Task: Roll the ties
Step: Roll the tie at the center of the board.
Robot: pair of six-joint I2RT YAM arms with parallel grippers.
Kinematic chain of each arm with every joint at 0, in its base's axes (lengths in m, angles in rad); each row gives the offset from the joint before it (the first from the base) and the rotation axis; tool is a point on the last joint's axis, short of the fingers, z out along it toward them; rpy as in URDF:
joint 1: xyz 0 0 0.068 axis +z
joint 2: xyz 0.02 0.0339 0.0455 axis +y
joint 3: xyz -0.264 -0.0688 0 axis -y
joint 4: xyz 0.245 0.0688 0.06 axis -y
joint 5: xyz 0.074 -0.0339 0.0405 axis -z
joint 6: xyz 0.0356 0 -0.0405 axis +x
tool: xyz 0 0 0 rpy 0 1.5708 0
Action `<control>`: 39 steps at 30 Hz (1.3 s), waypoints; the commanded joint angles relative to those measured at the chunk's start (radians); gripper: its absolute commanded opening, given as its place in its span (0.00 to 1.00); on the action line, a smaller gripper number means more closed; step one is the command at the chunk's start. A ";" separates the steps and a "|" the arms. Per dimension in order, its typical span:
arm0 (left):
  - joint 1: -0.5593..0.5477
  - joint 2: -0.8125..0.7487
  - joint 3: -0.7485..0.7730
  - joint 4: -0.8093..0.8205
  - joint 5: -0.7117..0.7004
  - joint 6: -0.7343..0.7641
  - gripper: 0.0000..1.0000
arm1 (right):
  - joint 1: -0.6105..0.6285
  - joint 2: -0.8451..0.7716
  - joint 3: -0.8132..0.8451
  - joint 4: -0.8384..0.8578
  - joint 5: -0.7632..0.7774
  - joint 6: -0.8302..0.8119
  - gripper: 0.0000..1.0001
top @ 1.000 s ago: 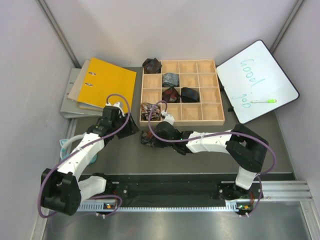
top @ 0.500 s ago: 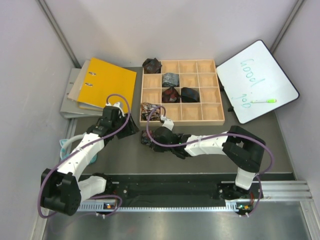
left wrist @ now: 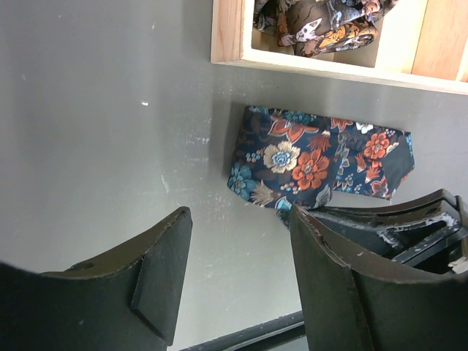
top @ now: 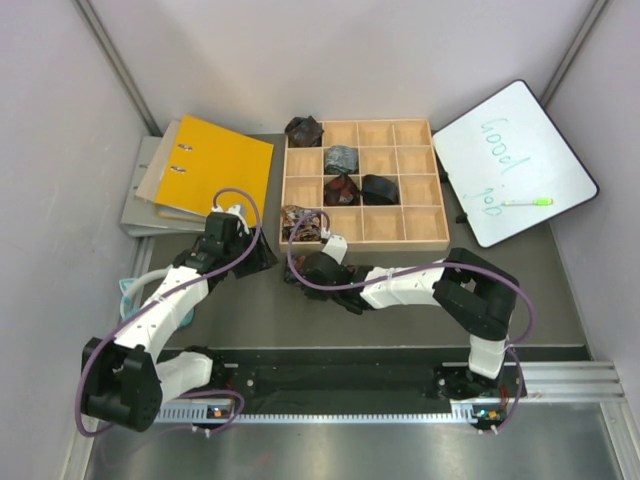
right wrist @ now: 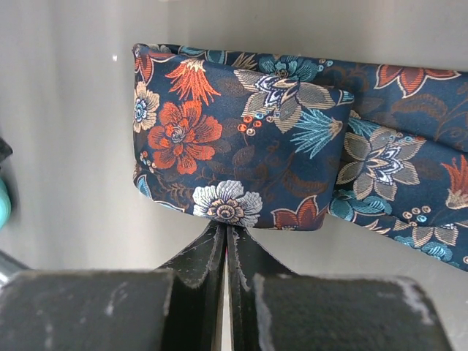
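A navy tie [right wrist: 241, 139] with orange and light-blue flowers lies folded on the grey table, just in front of the wooden tray [top: 440, 242]. In the top view only its left end [top: 291, 277] shows under my right wrist. My right gripper [right wrist: 225, 227] is shut, its tips touching the tie's near edge. My left gripper [left wrist: 240, 219] is open above bare table, to the left of the tie [left wrist: 314, 161] and apart from it. Several small rolled ties sit in tray compartments, among them a brown-patterned one [top: 300, 222] and a grey-blue one [top: 341, 159].
A yellow binder [top: 215, 168] lies on a stack of folders at the back left. A whiteboard [top: 515, 160] with a green marker [top: 527, 201] leans at the back right. A teal object [top: 128, 290] sits at the left wall. A metal rail runs along the near edge.
My right arm has shifted a little to the left, its wrist now further over the tie. The left arm and the ties in the tray have not moved.
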 commanded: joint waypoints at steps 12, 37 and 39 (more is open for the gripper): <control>-0.001 -0.016 -0.007 0.007 0.008 0.010 0.61 | -0.033 0.068 0.118 -0.008 0.188 0.025 0.00; 0.001 0.146 -0.030 0.290 0.038 -0.030 0.65 | -0.133 -0.309 -0.030 -0.076 -0.196 -0.112 0.00; 0.001 0.166 -0.029 0.304 0.041 -0.025 0.64 | -0.169 -0.286 0.001 -0.071 -0.265 -0.134 0.00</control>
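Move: The folded tie's bundle lies right in front of the right hand's shut tips, its near edge at them and its middle about 4 cm ahead and 1 cm lower. The unrolled tail is about 4 cm ahead and 9 cm right of that hand; the box's near-left corner is about 10 cm ahead and 7 cm left. From the open left hand the bundle lies roughly 5 cm ahead, 9 cm right and 6 cm below. With shut fingertips against the near edge of the bundle, the right hand pushes it forward about 4 cm towards the box's near wall, turning slightly clockwise, then comes free, drawing back some 5 cm and rising steeply about 10 cm, drifting a little right. Late on, the open left hand starts forward and down towards the bundle, about 3 cm. ##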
